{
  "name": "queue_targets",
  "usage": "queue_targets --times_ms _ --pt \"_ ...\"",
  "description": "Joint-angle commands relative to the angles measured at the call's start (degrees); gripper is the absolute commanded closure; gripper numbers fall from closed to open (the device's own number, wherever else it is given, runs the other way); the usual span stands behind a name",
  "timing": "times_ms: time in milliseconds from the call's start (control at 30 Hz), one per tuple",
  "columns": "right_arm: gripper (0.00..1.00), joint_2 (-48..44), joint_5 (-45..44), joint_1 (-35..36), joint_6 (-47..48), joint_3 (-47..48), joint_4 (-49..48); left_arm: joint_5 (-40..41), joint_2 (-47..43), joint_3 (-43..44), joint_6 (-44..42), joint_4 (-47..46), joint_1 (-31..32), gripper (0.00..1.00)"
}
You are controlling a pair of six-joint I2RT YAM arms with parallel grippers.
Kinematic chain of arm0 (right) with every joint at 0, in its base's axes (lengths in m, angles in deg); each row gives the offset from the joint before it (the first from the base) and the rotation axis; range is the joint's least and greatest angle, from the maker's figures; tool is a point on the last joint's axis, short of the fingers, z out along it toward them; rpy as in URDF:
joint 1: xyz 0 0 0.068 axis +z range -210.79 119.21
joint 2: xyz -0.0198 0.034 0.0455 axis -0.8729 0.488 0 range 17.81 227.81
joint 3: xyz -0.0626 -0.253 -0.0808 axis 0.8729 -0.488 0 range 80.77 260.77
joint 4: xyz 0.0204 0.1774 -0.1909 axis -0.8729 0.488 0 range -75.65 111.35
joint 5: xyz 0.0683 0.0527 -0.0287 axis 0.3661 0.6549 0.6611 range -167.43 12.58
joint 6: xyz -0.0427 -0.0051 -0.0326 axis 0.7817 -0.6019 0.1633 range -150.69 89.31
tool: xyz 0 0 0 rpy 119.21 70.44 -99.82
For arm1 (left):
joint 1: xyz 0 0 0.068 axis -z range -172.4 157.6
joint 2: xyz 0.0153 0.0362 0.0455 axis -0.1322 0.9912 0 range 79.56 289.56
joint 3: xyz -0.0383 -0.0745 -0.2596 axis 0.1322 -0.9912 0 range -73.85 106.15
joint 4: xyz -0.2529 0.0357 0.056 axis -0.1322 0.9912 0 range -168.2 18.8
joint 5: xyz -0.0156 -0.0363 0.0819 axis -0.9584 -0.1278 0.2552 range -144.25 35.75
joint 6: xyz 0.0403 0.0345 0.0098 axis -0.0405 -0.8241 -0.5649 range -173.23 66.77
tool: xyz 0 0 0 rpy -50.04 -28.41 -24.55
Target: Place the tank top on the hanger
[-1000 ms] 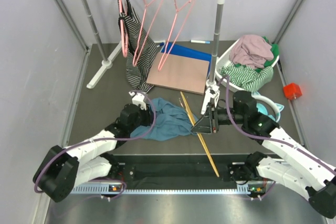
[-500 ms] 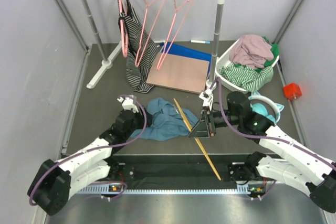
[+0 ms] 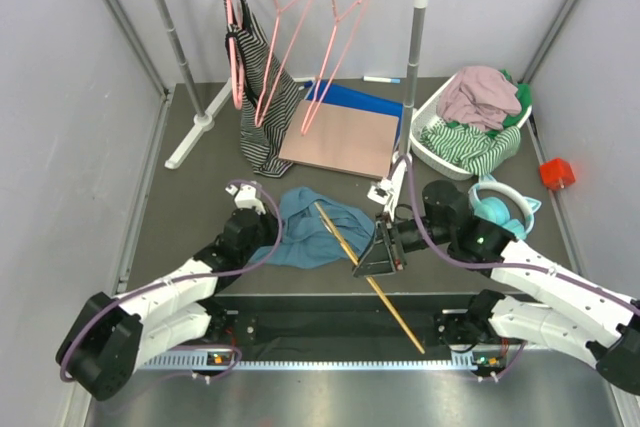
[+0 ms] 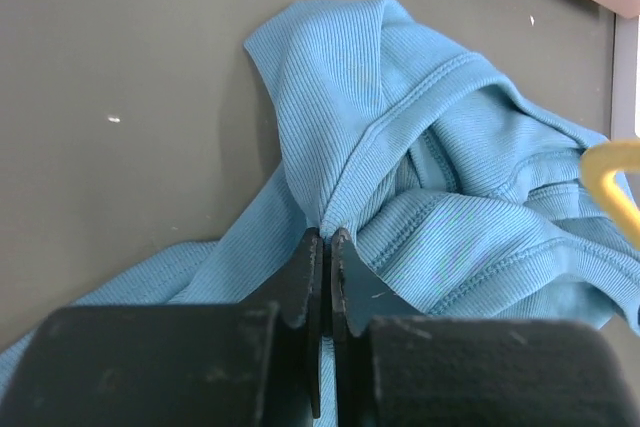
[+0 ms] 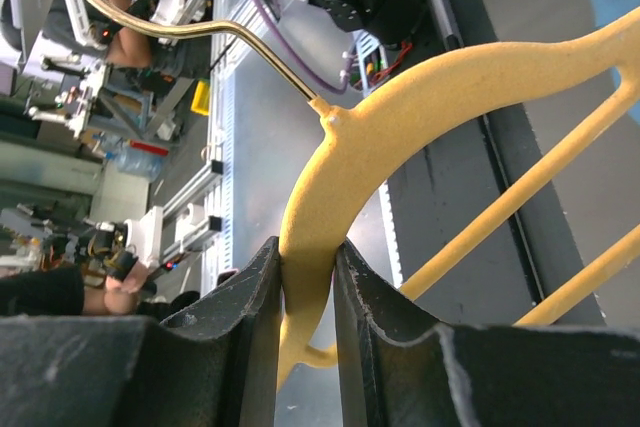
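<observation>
The teal-blue tank top (image 3: 318,234) lies crumpled on the dark table in front of both arms. My left gripper (image 3: 266,235) is at its left edge, and in the left wrist view the gripper (image 4: 327,239) is shut on a bunched fold of the tank top (image 4: 420,177). The yellow-orange hanger (image 3: 352,257) slants across the cloth's right side, one end showing in the left wrist view as the hanger (image 4: 612,175). My right gripper (image 3: 386,247) holds it; in the right wrist view the gripper (image 5: 308,259) is shut on the hanger (image 5: 345,157) just below its metal hook.
A white clothes rack (image 3: 415,77) at the back carries pink wire hangers (image 3: 335,42) and a black-and-white striped garment (image 3: 262,97). A mauve-pink board (image 3: 342,139) lies on a blue one. A white basket (image 3: 428,147) of clothes, teal headphones (image 3: 505,204) and a red block (image 3: 557,173) sit right.
My left gripper shifted a little and closed on a fold of the tank top. The right arm carried the hanger leftwards, further over the cloth.
</observation>
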Motion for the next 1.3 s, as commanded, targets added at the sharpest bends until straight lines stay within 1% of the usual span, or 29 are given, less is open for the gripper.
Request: queue_targets --times_ms 0,267,400,733,933,1133,1200,1267 --pt "0.99 1.2 2.3 2.5 -1.6 2.8 -7.2 2.1 -3.0 3.5 -3.3 0.0 -0.1 1.0" --pt "1.0 6.1 2.4 5.7 -1.5 4.3 -11.3 1.8 -6.7 6.0 -6.3 4.2 -0.2 1.0" --pt "1.0 8.4 2.5 6.3 -0.5 5.3 -11.7 0.0 -8.4 6.0 -6.9 4.7 -0.2 1.0" --pt "1.0 10.8 2.3 6.5 0.2 6.3 -13.2 -5.1 -14.4 7.9 -10.4 8.5 -0.2 1.0" --pt "1.0 11.9 2.4 6.9 -0.6 5.8 -15.1 -6.1 -17.1 9.2 -12.9 9.5 -0.2 1.0" --pt "1.0 12.3 2.8 7.2 -1.6 5.1 -17.5 -10.0 -17.8 9.7 -15.5 8.5 -0.2 1.0" --pt "1.0 12.6 2.8 7.2 -1.7 4.8 -18.0 -14.0 -18.1 9.8 -15.9 7.8 -0.2 1.0" --pt "1.0 12.8 2.8 7.2 -1.9 4.4 -18.9 -15.9 -18.6 9.8 -16.5 7.2 -0.2 1.0"
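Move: The left hand already pinches the tank top's edge; the yellow hanger's near end is about 9 cm to its right, 4 cm ahead and 8 cm above. The tank top's bulk lies about 12 cm right and 2 cm ahead, the pink board about 25 cm ahead and 16 cm right. The right hand holds the hanger; the pinched edge is about 20 cm left, 15 cm ahead and 15 cm below. Left raises its pinched tank top edge about 10 cm while right carries the hanger about 4 cm left towards it. ##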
